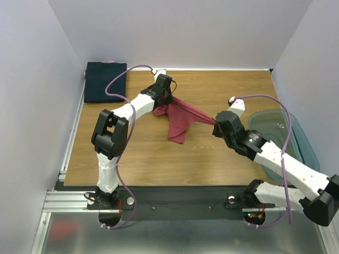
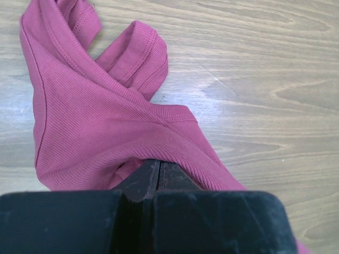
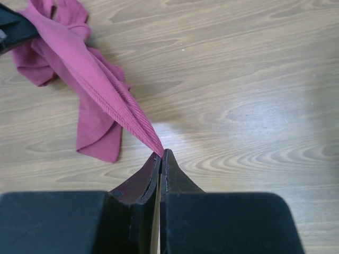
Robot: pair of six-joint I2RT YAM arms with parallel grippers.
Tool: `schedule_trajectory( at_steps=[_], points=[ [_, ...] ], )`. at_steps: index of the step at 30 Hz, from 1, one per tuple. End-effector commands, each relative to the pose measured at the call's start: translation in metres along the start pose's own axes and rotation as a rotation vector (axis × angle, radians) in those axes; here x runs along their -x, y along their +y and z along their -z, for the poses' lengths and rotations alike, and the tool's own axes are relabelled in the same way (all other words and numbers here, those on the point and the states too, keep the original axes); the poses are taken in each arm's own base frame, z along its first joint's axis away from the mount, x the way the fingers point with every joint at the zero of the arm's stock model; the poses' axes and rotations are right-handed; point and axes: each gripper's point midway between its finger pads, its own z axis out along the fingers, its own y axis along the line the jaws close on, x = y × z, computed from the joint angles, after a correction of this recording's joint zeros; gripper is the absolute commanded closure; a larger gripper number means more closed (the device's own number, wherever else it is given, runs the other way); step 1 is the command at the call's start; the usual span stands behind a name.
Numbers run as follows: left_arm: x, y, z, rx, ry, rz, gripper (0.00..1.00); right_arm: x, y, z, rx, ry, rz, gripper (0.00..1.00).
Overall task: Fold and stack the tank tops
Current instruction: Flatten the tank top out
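Note:
The rose-red tank top (image 1: 180, 119) hangs stretched above the table between both grippers, and part of it droops toward the wood. My left gripper (image 1: 165, 101) is shut on its left end, the cloth (image 2: 106, 132) draped over the fingertips (image 2: 158, 165). On the right, my right gripper (image 1: 217, 123) is shut on a thin pulled-out corner of the rose-red top (image 3: 100, 90), which enters the jaws at the tips (image 3: 163, 154). The dark navy tank top (image 1: 105, 82) lies folded flat at the table's far left corner, away from both grippers.
A translucent blue-green plastic tub (image 1: 296, 137) stands at the table's right edge, under the right arm. White walls close in the table on the left, back and right. Purple cables loop over both arms.

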Motion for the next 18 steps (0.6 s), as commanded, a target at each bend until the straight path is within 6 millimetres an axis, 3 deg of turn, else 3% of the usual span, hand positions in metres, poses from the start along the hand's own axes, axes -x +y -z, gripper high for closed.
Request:
schedule_trajectory(
  at_steps=[1, 2, 3, 4, 6, 7, 8, 9, 10, 11, 13, 14, 16, 18],
  points=[
    [0.051, 0.011, 0.016, 0.036, -0.115, -0.001, 1.00, 0.033, 0.003, -0.002, -0.084, -0.062, 0.037, 1.00],
    [0.045, 0.012, 0.017, 0.023, -0.109, 0.006, 1.00, 0.037, 0.007, -0.005, -0.088, -0.063, 0.047, 1.00],
    [0.041, 0.008, 0.021, -0.011, -0.099, 0.014, 0.97, 0.054, 0.018, -0.004, -0.077, -0.089, 0.043, 1.00],
    [0.033, 0.011, 0.032, -0.026, -0.094, 0.036, 0.84, 0.051, 0.022, -0.014, -0.100, -0.074, 0.071, 1.00],
    [0.035, 0.005, 0.045, -0.086, -0.121, 0.066, 0.73, 0.060, 0.033, -0.023, -0.110, -0.078, 0.103, 1.00],
    [0.040, 0.001, 0.061, -0.116, -0.144, 0.093, 0.60, 0.074, 0.044, -0.023, -0.094, -0.100, 0.092, 1.00],
    [0.027, 0.007, 0.062, -0.121, -0.129, 0.102, 0.59, 0.071, 0.050, -0.035, -0.107, -0.084, 0.116, 1.00],
    [0.024, 0.007, 0.067, -0.134, -0.123, 0.112, 0.50, 0.073, 0.055, -0.038, -0.106, -0.083, 0.134, 1.00],
    [0.026, 0.006, 0.078, -0.151, -0.135, 0.124, 0.49, 0.085, 0.066, -0.038, -0.089, -0.102, 0.119, 1.00],
    [0.012, 0.013, 0.079, -0.140, -0.109, 0.146, 0.48, 0.086, 0.070, -0.045, -0.091, -0.097, 0.129, 0.99],
    [0.012, 0.012, 0.096, -0.178, -0.132, 0.175, 0.44, 0.081, 0.079, -0.062, -0.091, -0.071, 0.159, 1.00],
    [-0.003, 0.019, 0.097, -0.166, -0.106, 0.202, 0.44, 0.088, 0.087, -0.064, -0.078, -0.078, 0.152, 1.00],
    [-0.008, 0.016, 0.113, -0.196, -0.118, 0.221, 0.44, 0.083, 0.093, -0.081, -0.083, -0.052, 0.176, 1.00],
    [-0.032, 0.022, 0.118, -0.178, -0.096, 0.250, 0.44, 0.094, 0.098, -0.088, -0.076, -0.060, 0.167, 1.00]
  ],
)
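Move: The loose body of the tank top lies some 12 cm ahead of the right hand, 15 cm to its left and 16 cm below; the pinched edge runs taut between both grippers. From the left hand that body lies about 9 cm back, 3 cm to the right and 9 cm down. The straps are roughly 8 cm ahead of the left hand and 5 cm to its left. The green bin sits about 31 cm right of the right hand, 2 cm farther out. Forward and to the left, about 11 and 7 cm, the right hand carries its still-pinched end of the tank top towards and over the cloth body, rising about 4 cm at first. Meanwhile the left fingers open and let go of the edge, and that hand draws back some 9 cm, left and up about 5 cm each. Both wrists roll about 10 degrees, left side down. ##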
